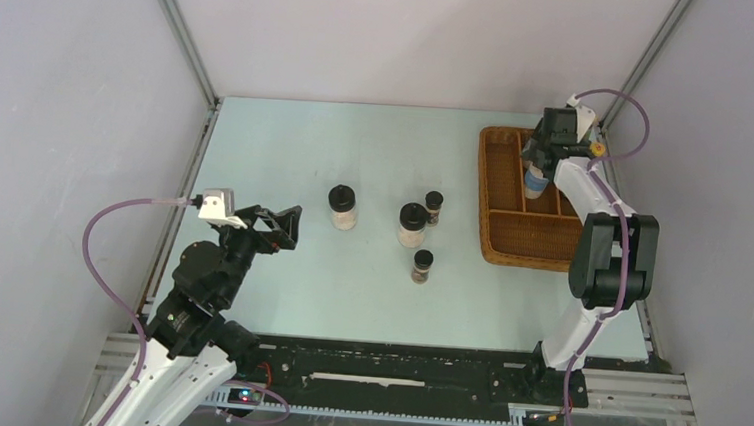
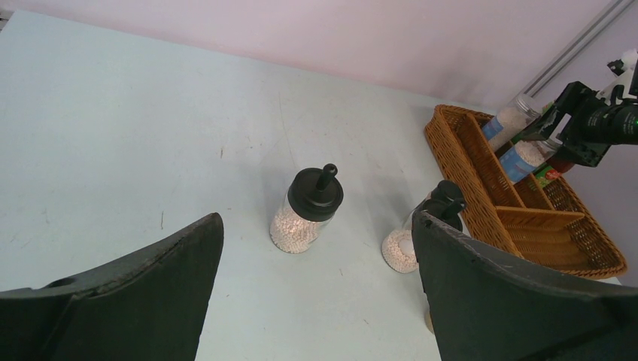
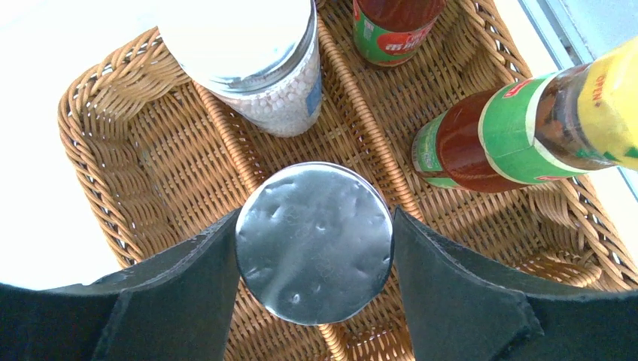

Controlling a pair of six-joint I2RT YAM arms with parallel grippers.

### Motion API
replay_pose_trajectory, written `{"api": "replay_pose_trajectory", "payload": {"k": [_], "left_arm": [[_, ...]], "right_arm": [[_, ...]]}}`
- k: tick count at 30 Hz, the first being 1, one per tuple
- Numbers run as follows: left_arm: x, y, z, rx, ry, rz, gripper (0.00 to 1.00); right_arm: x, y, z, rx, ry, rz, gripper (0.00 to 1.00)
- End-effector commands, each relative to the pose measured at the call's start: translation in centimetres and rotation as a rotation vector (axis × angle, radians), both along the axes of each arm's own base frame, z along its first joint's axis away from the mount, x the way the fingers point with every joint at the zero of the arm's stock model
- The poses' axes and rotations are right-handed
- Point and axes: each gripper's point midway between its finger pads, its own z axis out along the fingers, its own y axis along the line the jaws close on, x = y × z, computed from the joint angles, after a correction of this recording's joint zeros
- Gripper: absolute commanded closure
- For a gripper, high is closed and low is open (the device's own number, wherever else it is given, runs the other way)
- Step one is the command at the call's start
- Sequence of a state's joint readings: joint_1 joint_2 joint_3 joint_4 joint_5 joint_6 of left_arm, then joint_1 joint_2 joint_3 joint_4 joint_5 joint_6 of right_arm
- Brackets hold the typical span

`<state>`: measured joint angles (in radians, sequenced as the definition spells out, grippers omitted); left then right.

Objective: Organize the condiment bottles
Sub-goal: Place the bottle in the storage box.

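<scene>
My right gripper (image 3: 316, 226) hangs over the brown wicker tray (image 3: 113, 150). Its fingers flank the lid of a silver-lidded blue-label jar (image 3: 314, 242) that stands in a tray slot; the left finger lies against the lid and a sliver of gap shows on the right. A second silver-lidded jar (image 3: 248, 53) and two red sauce bottles (image 3: 399, 22) (image 3: 511, 135) stand in the tray too. On the table are two black-lidded white jars (image 1: 343, 209) (image 1: 412, 225) and two tiny dark jars (image 1: 434, 207) (image 1: 422, 265). My left gripper (image 1: 287, 229) is wide open and empty, short of the nearer black-lidded jar (image 2: 308, 210).
The tray (image 1: 496, 243) lies along the table's right side with its near compartments unoccupied. The right arm's elbow (image 1: 610, 259) hangs over the tray's near right corner. Grey walls close in the table on the left, back and right.
</scene>
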<state>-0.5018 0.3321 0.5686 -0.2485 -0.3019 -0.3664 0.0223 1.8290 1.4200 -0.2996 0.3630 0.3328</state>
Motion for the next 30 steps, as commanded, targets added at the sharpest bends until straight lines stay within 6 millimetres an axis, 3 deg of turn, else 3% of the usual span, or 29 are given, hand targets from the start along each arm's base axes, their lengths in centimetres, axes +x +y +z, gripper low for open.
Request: {"api": "replay_pose_trajectory", "payload": {"k": [1,15,30], "left_arm": [[0.2,-0.5,-0.3,-0.012,-0.007,-0.016,0.00],[0.0,-0.4,0.0,-0.017,-0.018,-0.016,0.00],[-0.7,-0.1,0.5,-0.035,-0.043,-0.021,0.00]], "right_arm": [[1.3,0.3,2.8,0.003,-0.069,-0.001,0.22],[1.5,1.0,7.6,-0.040,-0.132,0.023,0.21],[-0.9,1.2,11.6,-0.076,-0.188,0.012,0.21]]}}
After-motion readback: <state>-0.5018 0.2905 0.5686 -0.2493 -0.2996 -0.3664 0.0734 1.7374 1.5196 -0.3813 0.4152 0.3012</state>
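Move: The right hand's already open fingers flank the lid of the just-placed white jar, its middle about 5 cm straight below. The other white jar stands roughly 9 cm farther out. The nearer sauce bottle is some 9 cm to the right and about level with the hand fore and aft; the farther one is 9 cm ahead and 7 cm right. From the left hand, the placed jar lies around 27 cm ahead, 50 cm right and 18 cm lower. The right hand, fingers staying open, rises about 7 cm off the placed jar's lid, drifting slightly left. ##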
